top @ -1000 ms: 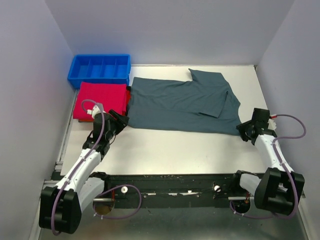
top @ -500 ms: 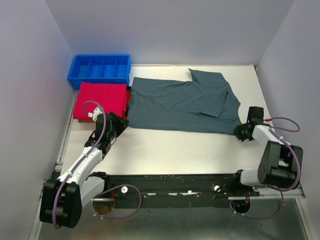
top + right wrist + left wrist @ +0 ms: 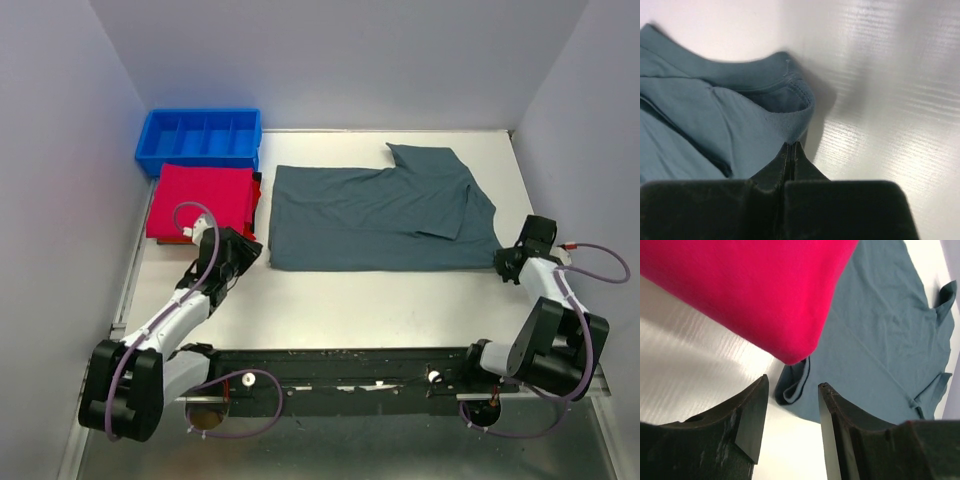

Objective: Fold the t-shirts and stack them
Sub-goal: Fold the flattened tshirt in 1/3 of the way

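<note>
A grey-blue t-shirt [image 3: 380, 215] lies partly folded across the middle of the table. A folded red t-shirt [image 3: 203, 199] lies to its left. My right gripper [image 3: 508, 264] is shut on the grey-blue shirt's near right corner, and the cloth edge [image 3: 790, 125] curls over its fingertips in the right wrist view. My left gripper [image 3: 252, 256] is open and empty beside the shirt's near left corner [image 3: 792, 390], which sits just beyond its two fingers [image 3: 752, 420]. The red shirt [image 3: 750, 290] fills the upper left of the left wrist view.
A blue divided bin [image 3: 200, 140] stands at the back left behind the red shirt. Grey walls close in the left, back and right. The table's front edge [image 3: 340, 348] runs above the dark rail holding the arm bases.
The right gripper has pulled the grey-blue shirt to the right, so its left edge no longer overlaps the red shirt. The left gripper came down beside the shirt's near left corner.
</note>
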`<state>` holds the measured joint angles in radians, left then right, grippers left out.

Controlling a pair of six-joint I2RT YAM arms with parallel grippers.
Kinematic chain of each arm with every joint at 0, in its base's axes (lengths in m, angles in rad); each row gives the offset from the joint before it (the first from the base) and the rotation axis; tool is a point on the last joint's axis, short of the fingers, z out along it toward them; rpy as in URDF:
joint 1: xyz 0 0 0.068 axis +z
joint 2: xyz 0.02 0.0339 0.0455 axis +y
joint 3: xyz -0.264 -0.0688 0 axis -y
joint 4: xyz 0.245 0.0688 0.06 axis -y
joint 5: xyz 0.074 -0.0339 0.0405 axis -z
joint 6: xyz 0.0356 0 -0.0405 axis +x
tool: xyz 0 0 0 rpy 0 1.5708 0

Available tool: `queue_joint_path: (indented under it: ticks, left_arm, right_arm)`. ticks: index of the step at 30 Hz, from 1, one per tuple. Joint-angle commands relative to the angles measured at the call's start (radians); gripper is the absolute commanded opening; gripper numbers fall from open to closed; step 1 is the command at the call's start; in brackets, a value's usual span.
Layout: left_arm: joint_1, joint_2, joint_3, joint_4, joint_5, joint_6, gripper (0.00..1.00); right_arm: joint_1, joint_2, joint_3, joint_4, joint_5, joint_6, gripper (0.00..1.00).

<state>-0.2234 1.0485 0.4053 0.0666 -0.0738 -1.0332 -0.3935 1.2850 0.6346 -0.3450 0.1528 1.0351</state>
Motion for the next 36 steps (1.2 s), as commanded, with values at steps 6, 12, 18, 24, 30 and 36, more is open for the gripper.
queue_joint_path:
  ticks: [6, 12, 18, 24, 30, 36]
  left_arm:
    - [-0.139, 0.113, -0.016, 0.039, -0.052, -0.059, 0.55]
    - [-0.152, 0.142, 0.009, 0.030, -0.106, -0.045, 0.56]
    - [-0.152, 0.226, 0.038, 0.042, -0.123, -0.041, 0.53]
    - [-0.152, 0.304, 0.050, 0.113, -0.061, -0.044, 0.21]
    - [-0.152, 0.262, 0.070, 0.059, -0.029, -0.028, 0.00]
    - [-0.148, 0.203, 0.082, -0.005, -0.044, 0.008, 0.00]
  right_arm:
    - [-0.015, -0.001, -0.006, -0.006, 0.008, -0.036, 0.01]
    - [-0.015, 0.010, -0.007, 0.009, -0.015, -0.038, 0.01]
    - [-0.015, 0.019, -0.013, 0.021, -0.038, -0.037, 0.01]
    - [-0.015, 0.019, -0.024, 0.029, -0.048, -0.040, 0.00]
    - [-0.016, 0.001, -0.003, 0.000, -0.047, -0.050, 0.01]
    - [-0.015, -0.013, 0.026, -0.015, -0.085, -0.052, 0.01]
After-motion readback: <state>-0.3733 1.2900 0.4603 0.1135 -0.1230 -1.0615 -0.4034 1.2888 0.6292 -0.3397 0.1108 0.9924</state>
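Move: The grey-green shirt's near-left corner is what my open left hand goes for: about 4 cm to its right, level with it fore and aft, and roughly 6 cm below. The red shirt stack's middle is some 16 cm ahead and 14 cm left, about 4 cm down; the middle of the grey-green shirt is about 13 cm ahead and 35 cm right. For my right hand, already holding the near-right corner, that near-left corner is about 60 cm left, level ahead, 3 cm lower. I sweep my left hand right about 4 cm while sinking, drawing slightly back and then forward again, and go on down to 6 cm below the start beside the red stack's near corner. The fingers, tipping some 10 degrees further down, shut from half open to pinch the shirt's near-left corner, then rise about 2 cm. My right hand stays put and keeps its pinch. ##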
